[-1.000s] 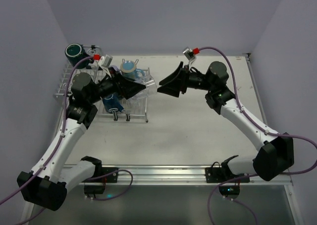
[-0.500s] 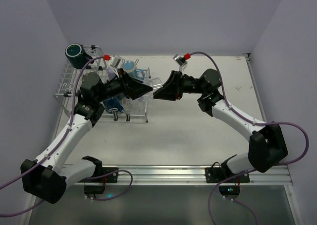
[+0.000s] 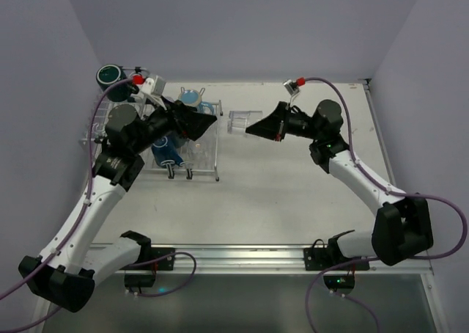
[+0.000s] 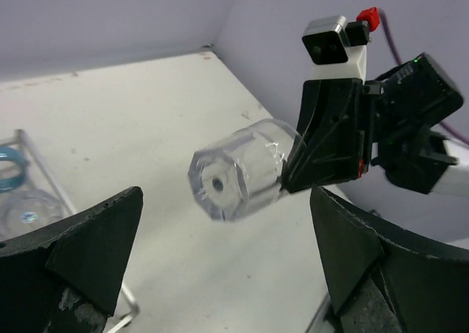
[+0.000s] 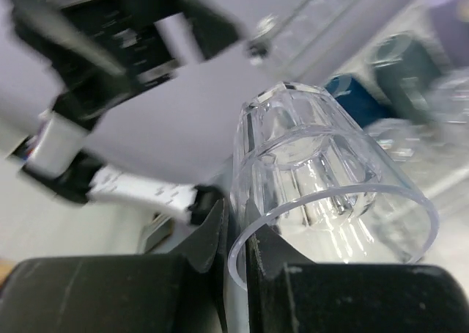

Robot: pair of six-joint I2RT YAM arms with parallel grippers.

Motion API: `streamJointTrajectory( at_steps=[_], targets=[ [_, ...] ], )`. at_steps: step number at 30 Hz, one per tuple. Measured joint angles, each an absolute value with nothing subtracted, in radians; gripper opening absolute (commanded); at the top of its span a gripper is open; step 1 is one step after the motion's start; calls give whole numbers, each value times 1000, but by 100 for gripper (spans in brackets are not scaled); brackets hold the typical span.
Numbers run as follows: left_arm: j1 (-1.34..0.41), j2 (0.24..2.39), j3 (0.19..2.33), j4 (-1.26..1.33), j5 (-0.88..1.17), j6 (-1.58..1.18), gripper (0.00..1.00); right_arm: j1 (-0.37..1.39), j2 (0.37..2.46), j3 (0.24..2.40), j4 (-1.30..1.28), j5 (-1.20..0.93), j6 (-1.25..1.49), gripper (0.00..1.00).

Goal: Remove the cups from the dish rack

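Note:
My right gripper is shut on the rim wall of a clear ribbed glass cup, which lies on its side above the table just right of the dish rack. In the right wrist view, the two fingers pinch the glass wall. My left gripper stands open over the rack's right end with nothing between its fingers; in its wrist view the glass hangs ahead of it. In and around the rack are a dark teal cup, a light blue cup and a blue cup.
The white table stretches right of the rack, with walls close on the left, back and right. A metal rail with the arm bases runs along the near edge.
The left gripper opened, let go of the clear glass and drew back over the rack. The right gripper shut on the glass rim and pulled it slightly right.

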State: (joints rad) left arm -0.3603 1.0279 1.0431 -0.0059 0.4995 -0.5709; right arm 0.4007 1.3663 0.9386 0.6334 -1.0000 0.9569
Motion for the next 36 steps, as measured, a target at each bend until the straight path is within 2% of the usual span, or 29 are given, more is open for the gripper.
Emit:
streamJointTrajectory(
  at_steps=[3,8,12,16,23,36],
  targets=[
    [-360,970,1066,-90,403,-486,100,343,1339,989,363,-863,801,0],
    [-360,884,1033,-190,303,-360,100,326,1390,1226,-130,-475,525,0],
    [-360,842,959,-235,259,-286,100,305,1561,1448,-400,-145,363,0],
    [-364,807,876,-252,229,-259,100,221,1778,1595,-578,44,267,0],
    [-469,796,804,-253,140,-212,100,61,2045,1748,-768,159,188,0],
    [-555,803,793,-256,29,-171,100,0,2116,1872,-838,138,125,0]
  ],
)
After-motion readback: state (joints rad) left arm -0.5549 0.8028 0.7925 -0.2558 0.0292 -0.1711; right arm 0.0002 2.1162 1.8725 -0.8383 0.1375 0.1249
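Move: I still hold the clear cup in my right hand; its goal, the bare far-right table, lies about 25 cm ahead, 32 cm to the right and 32 cm below. For my empty, open left hand, the rack's nearer clear cup sits some 9 cm ahead, 3 cm left and 31 cm down. Beyond that cup, a second clear cup stands 11 cm farther out and 5 cm right; the dark blue mug is 13 cm to its left, 2 cm farther out; the teal mug is 9 cm left, 8 cm out. I swing my right hand away from the rack, forward at first, then sweeping right and down about 30 cm rightward towards the far-right tabletop, keeping my pinch on the clear cup and turning the fingers clockwise until they point steeply down. Meanwhile I shift my open left hand a little left, then sink it about 11 cm towards the rack's lower cups, tipping its fingers down. ##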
